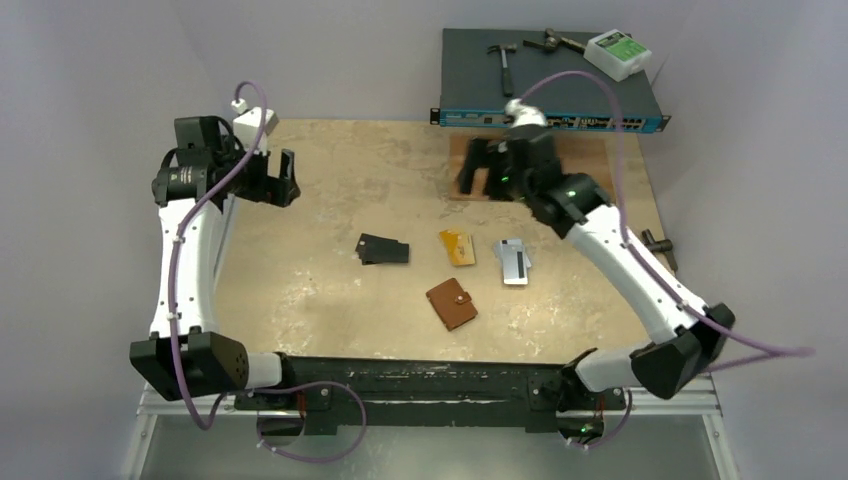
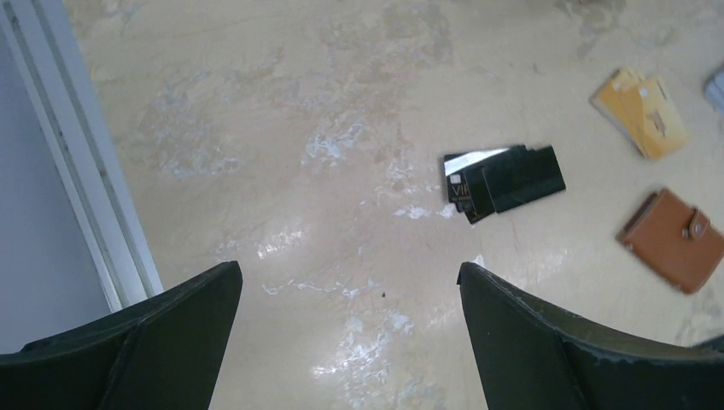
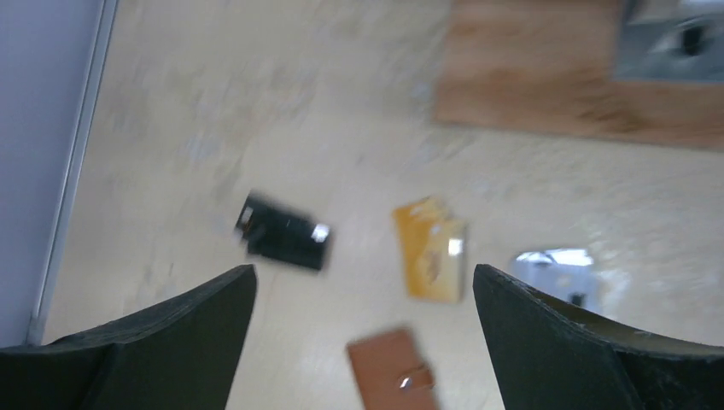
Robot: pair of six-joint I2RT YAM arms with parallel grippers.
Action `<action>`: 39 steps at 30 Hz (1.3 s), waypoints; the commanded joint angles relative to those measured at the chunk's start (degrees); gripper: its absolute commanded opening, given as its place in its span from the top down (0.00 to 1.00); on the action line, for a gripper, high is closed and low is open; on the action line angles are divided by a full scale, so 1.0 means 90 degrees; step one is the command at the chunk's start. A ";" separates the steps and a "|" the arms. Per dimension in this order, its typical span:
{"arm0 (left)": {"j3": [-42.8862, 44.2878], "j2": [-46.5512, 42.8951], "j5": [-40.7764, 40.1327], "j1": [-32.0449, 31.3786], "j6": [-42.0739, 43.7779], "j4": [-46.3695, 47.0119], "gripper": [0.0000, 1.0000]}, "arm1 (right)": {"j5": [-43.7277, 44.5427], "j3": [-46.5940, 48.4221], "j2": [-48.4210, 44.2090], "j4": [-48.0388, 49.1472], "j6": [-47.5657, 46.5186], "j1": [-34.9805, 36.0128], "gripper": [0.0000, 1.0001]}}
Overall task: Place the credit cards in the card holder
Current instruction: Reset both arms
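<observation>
The brown card holder (image 1: 452, 304) lies shut with its snap tab fastened, at the table's middle front. Black credit cards (image 1: 384, 249) lie in a small stack left of it, gold-orange cards (image 1: 457, 246) behind it, silvery cards (image 1: 514, 260) to the right. My left gripper (image 1: 277, 178) is open and empty, high over the far left of the table. My right gripper (image 1: 480, 167) is open and empty, raised over the far middle. The left wrist view shows the black cards (image 2: 504, 180), gold cards (image 2: 642, 111) and holder (image 2: 674, 239). The blurred right wrist view shows the holder (image 3: 393, 371), black cards (image 3: 284, 232), gold cards (image 3: 431, 248) and silvery cards (image 3: 555, 270).
A dark network switch (image 1: 550, 85) stands at the back right with hammers (image 1: 503, 57) and a white box (image 1: 618, 53) on it. A wooden board (image 1: 585, 165) lies in front of it. A metal rail borders the table's left edge (image 2: 94, 196).
</observation>
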 commanded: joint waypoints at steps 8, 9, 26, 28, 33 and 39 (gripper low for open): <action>-0.2975 0.0204 -0.0158 0.0466 -0.2360 0.4326 0.00 | 0.1925 -0.5798 -0.1720 0.7651 -0.1694 -0.3271 0.01; -0.3186 0.0280 -0.0180 0.0458 -0.2332 0.4700 0.00 | 0.2113 -0.6091 -0.1650 0.8180 -0.1654 -0.3396 0.01; -0.5288 0.0812 -0.0059 0.0113 -0.2087 0.8430 0.00 | 0.1730 -0.7631 -0.0218 1.1499 -0.1836 -0.4127 0.01; -0.5732 0.0530 -0.0082 0.0066 -0.2035 0.8971 0.00 | 0.1595 -0.7709 -0.0215 1.1611 -0.1999 -0.4128 0.01; -0.7550 -0.0086 -0.0357 -0.0187 -0.1708 1.1548 0.00 | 0.1218 -0.8039 -0.0149 1.2375 -0.2309 -0.4109 0.01; -0.7777 0.0235 -0.0558 -0.0285 -0.1797 1.2383 0.00 | 0.0962 -0.7945 0.0379 1.2710 -0.2506 -0.3987 0.01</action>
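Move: Both grippers are empty, about 27 cm above the table. The closed card holder lies some 34 cm right and 14 cm back from the left hand, the black cards 19 cm right and nearly level. From the right hand, the holder is about 13 cm back and 3 cm left; the orange cards are almost straight below, 2 cm left, the silver cards 10 cm right and 3 cm back, the wooden board 18 cm ahead and 13 cm right. Swing the right gripper some 28 cm to the right, off the orange cards and past the silver ones, dropping about 16 cm as it turns clockwise and tilts its fingers up. Lower the left gripper about 22 cm to hover over bare table left of the black cards, swinging forward and drawing back on the way down, fingers tilting up. Keep both open and touch nothing. ##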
